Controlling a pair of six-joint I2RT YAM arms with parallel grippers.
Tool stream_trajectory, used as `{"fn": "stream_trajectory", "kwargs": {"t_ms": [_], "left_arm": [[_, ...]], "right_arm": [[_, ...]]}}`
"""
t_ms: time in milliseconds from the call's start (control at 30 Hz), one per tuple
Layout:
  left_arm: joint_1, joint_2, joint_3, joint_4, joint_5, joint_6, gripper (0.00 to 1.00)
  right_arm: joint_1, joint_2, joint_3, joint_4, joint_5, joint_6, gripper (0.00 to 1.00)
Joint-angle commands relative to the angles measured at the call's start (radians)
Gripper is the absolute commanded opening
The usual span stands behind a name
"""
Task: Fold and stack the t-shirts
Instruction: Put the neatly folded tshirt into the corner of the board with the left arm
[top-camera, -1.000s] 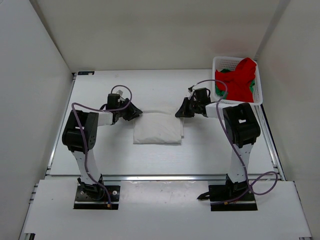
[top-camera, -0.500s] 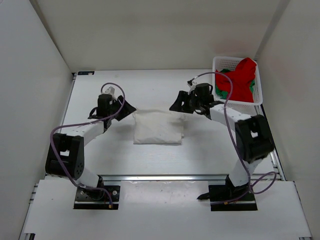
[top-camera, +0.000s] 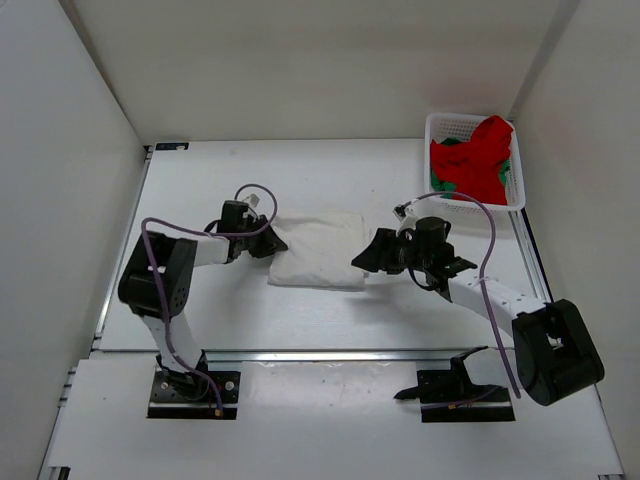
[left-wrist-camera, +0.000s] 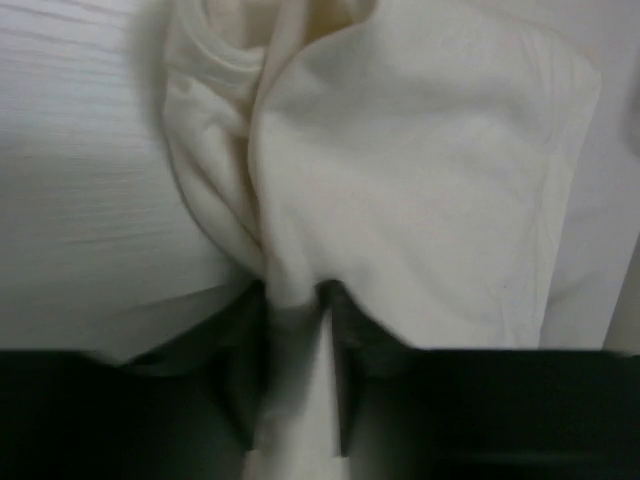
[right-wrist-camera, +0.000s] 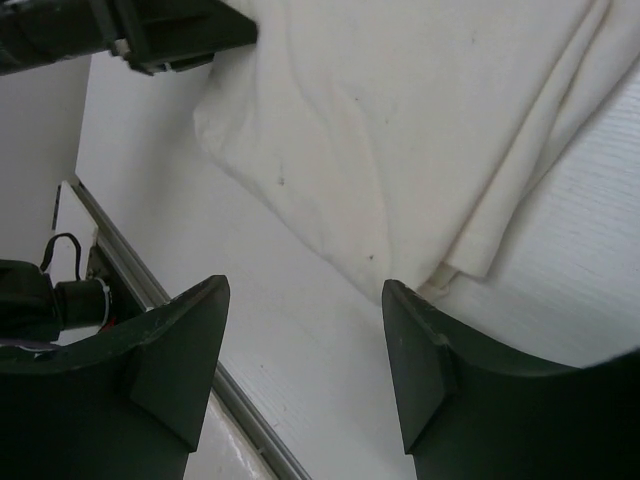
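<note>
The white t-shirt (top-camera: 318, 250) lies folded in the middle of the table, filling the left wrist view (left-wrist-camera: 420, 170) and the right wrist view (right-wrist-camera: 400, 120). My left gripper (top-camera: 268, 243) sits at its left edge, shut on a bunched fold of the white cloth (left-wrist-camera: 297, 300). Just off the shirt's near right corner my right gripper (top-camera: 365, 258) stands open over bare table (right-wrist-camera: 305, 290), touching nothing. The red t-shirt (top-camera: 480, 150) is piled in the basket, with the green t-shirt (top-camera: 438, 183) showing beneath it.
The white mesh basket (top-camera: 450, 118) stands at the back right corner of the table. A metal rail (top-camera: 330, 353) runs along the table's near edge, well in front of the right gripper. White walls enclose the left, back and right sides.
Both arms came nearer from the back of the shirt. The left gripper took the shirt's left edge. The right gripper opened and swung to the near right corner.
</note>
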Motion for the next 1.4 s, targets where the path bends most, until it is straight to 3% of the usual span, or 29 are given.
{"fn": "stream_trajectory", "kwargs": {"t_ms": [0,33,133,267,367,467,500,600,700,967,1200,1267,1367], "left_arm": [[-0.069,0.129,0.035,0.015,0.067,-0.039,0.27],[-0.086,0.160,0.072,0.027,0.074,-0.060,0.17],[-0.124,0.215,0.191,0.035,0.068,-0.100,0.01],[-0.095,0.275,0.421,-0.048,0.048,-0.165,0.00],[0.059,0.294,0.547,-0.150,0.065,-0.165,0.00],[0.210,0.229,0.530,-0.161,0.076,-0.165,0.00],[0.344,0.196,0.496,-0.163,0.068,-0.160,0.00],[0.527,0.105,0.380,-0.123,0.042,-0.174,0.00],[0.618,0.056,0.232,0.001,-0.005,-0.219,0.01],[0.658,0.261,0.291,0.101,-0.024,-0.341,0.01],[0.661,0.433,0.624,-0.051,-0.053,-0.306,0.02],[0.664,0.512,0.780,-0.179,-0.056,-0.279,0.02],[0.670,0.579,0.899,-0.269,-0.045,-0.234,0.05]], "right_arm": [[-0.019,-0.048,-0.007,0.094,-0.040,0.005,0.61],[-0.035,-0.050,-0.016,0.102,-0.063,0.011,0.61],[-0.067,-0.056,-0.033,0.099,-0.080,0.008,0.60],[-0.112,-0.048,-0.056,0.111,-0.106,0.001,0.59],[-0.115,-0.016,-0.045,0.094,-0.114,-0.018,0.59],[-0.109,0.025,-0.025,0.115,-0.120,-0.010,0.59],[-0.109,0.042,-0.019,0.128,-0.137,-0.007,0.59],[-0.088,0.080,-0.002,0.151,-0.151,-0.007,0.58],[-0.059,0.113,0.013,0.160,-0.171,-0.001,0.58],[-0.031,0.094,0.007,0.118,-0.175,-0.030,0.57],[-0.020,0.113,0.022,0.083,-0.177,-0.044,0.57],[-0.006,0.133,0.041,0.074,-0.168,-0.045,0.57],[0.004,0.160,0.061,0.069,-0.166,-0.047,0.57]]}}
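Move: The left hand sits low with half-open fingers astride the left edge of the folded t-shirt, whose middle is about 10 cm to its right, level fore and aft and only a centimetre or so below. The board's far left corner lies some 34 cm ahead and 40 cm to its left. From the waiting, open right hand the t-shirt's middle is roughly 9 cm left, 5 cm ahead and 10 cm below. The left hand shuts its fingers on the near-lying left edge of the folded t-shirt while sliding about 8 cm right into it, then draws it forward and, rising only some 6 cm, swings it quickly leftward in an arc, the wrist turning about 50 degrees counter-clockwise. Nearing the left side it eases back a little, sinks again to almost its starting height and pushes forward about 10 cm towards the far left corner, the fingers keeping their pinch on the cloth. ##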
